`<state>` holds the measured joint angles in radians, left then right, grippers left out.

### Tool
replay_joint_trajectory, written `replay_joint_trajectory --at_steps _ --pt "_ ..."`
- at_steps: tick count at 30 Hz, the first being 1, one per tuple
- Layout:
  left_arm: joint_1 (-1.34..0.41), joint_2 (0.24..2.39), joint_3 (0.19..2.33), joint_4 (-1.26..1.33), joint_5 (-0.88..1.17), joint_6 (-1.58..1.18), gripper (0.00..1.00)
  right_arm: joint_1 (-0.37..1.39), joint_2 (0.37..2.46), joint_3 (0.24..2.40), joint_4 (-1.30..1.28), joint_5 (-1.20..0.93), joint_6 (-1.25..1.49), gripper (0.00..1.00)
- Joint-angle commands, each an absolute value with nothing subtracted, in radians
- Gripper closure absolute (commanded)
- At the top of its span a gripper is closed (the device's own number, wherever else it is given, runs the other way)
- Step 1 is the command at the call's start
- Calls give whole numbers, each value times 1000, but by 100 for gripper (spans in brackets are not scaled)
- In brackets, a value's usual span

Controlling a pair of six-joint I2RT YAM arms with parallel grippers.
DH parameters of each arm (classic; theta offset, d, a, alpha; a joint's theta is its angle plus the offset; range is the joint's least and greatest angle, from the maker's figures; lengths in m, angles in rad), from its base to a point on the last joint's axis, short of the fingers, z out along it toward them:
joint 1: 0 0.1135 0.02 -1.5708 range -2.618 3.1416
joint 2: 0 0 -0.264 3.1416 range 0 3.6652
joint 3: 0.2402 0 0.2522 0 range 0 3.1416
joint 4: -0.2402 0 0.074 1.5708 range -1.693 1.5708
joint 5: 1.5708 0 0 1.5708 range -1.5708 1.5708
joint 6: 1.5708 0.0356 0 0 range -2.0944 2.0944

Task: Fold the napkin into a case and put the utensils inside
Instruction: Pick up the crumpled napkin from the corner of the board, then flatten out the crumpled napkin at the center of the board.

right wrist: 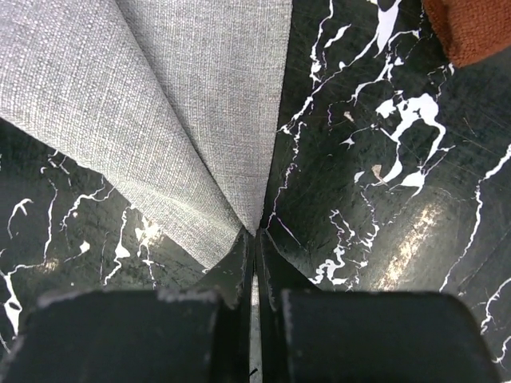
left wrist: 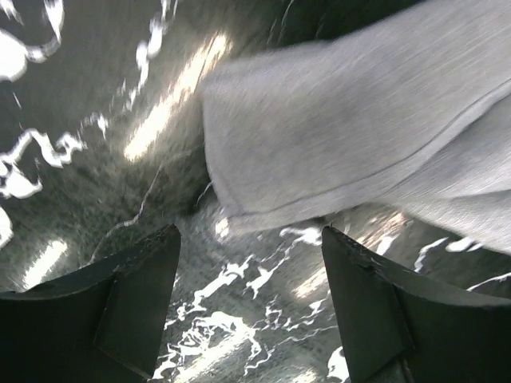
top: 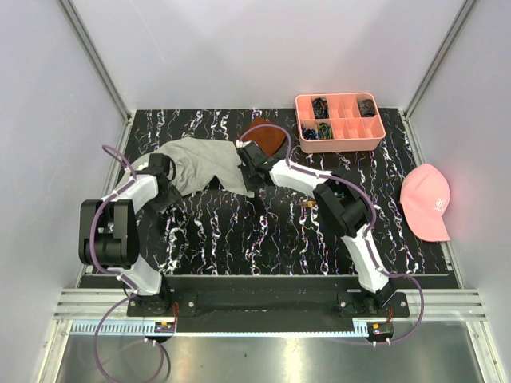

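The light grey napkin [top: 198, 162] lies rumpled on the black marbled table [top: 239, 239], back left of centre; no case shape shows. My right gripper [right wrist: 256, 231] is shut on a corner of the napkin [right wrist: 184, 104], which fans out from the pinched jaws; in the top view it [top: 239, 169] sits at the cloth's right end. My left gripper [left wrist: 249, 235] stands open just above the table, with the napkin's hemmed edge [left wrist: 343, 120] a little ahead of its fingers; it [top: 165, 177] is at the cloth's left end. Of the utensils, only a gold-coloured end [top: 307, 205] peeks out beside the right arm.
A rust-brown cloth [top: 268, 139] lies just behind the right gripper, its edge [right wrist: 471, 28] showing in the right wrist view. A pink compartment tray [top: 339, 140] stands at the back right. A pink cap [top: 425, 202] rests at the right edge.
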<state>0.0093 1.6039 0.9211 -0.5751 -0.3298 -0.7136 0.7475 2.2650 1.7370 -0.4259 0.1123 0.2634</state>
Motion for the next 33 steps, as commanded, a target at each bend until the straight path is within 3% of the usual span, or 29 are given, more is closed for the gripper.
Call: replay_joint_trajectory --at_steps 1,5,10,13,14,15,19,25,29,33 --pt "5 1640 1018 -575 -420 -664 25 716 2223 1663 -436 43 236 100" --pt "6 1693 1058 -575 -425 -646 25 696 2195 1625 -408 21 230 100" --pt "6 1758 1077 -566 -364 -650 44 693 2184 1614 -390 -23 233 100" --pt "8 1743 1075 -549 -324 -632 75 693 2175 1618 -387 -31 233 100" --pt "9 1732 1075 -552 -318 -626 97 692 2172 1620 -388 -34 232 100" --pt "11 1691 1071 -554 -307 -624 100 692 2168 1621 -388 -37 230 100" --pt "29 1533 1045 -561 -261 -618 100 693 2112 1624 -387 -60 232 100" --pt "77 1122 1015 -606 -184 -649 100 693 1913 1588 -396 -57 238 100" --pt "107 858 1098 -661 -231 -678 100 693 1754 1577 -413 -83 235 100" --pt "115 727 1248 -735 -340 -715 100 693 1544 1551 -428 -133 210 100"
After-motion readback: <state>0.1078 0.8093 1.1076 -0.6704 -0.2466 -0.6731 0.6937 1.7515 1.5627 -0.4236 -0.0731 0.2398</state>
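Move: The napkin's near left corner lies about 4 cm ahead of the open left hand and roughly 1 cm lower, with the cloth spreading on ahead and to the right. The right hand already holds the napkin's right end. From it, that left corner is some 24 cm to the left and 4 cm back, the brown cloth about 15 cm ahead and 5 cm right, and the gold fork around 21 cm right and 3 cm back. Forward and low over the board, the left hand slides about 3.5 cm onto the napkin's left corner and pinches it shut, then swings up fast by nearly 30 cm, drawing back and tipping its fingers outward some 50 degrees. The right hand keeps its grip, eases slightly right, then late on rises too, a little back and rolling its left side up. ##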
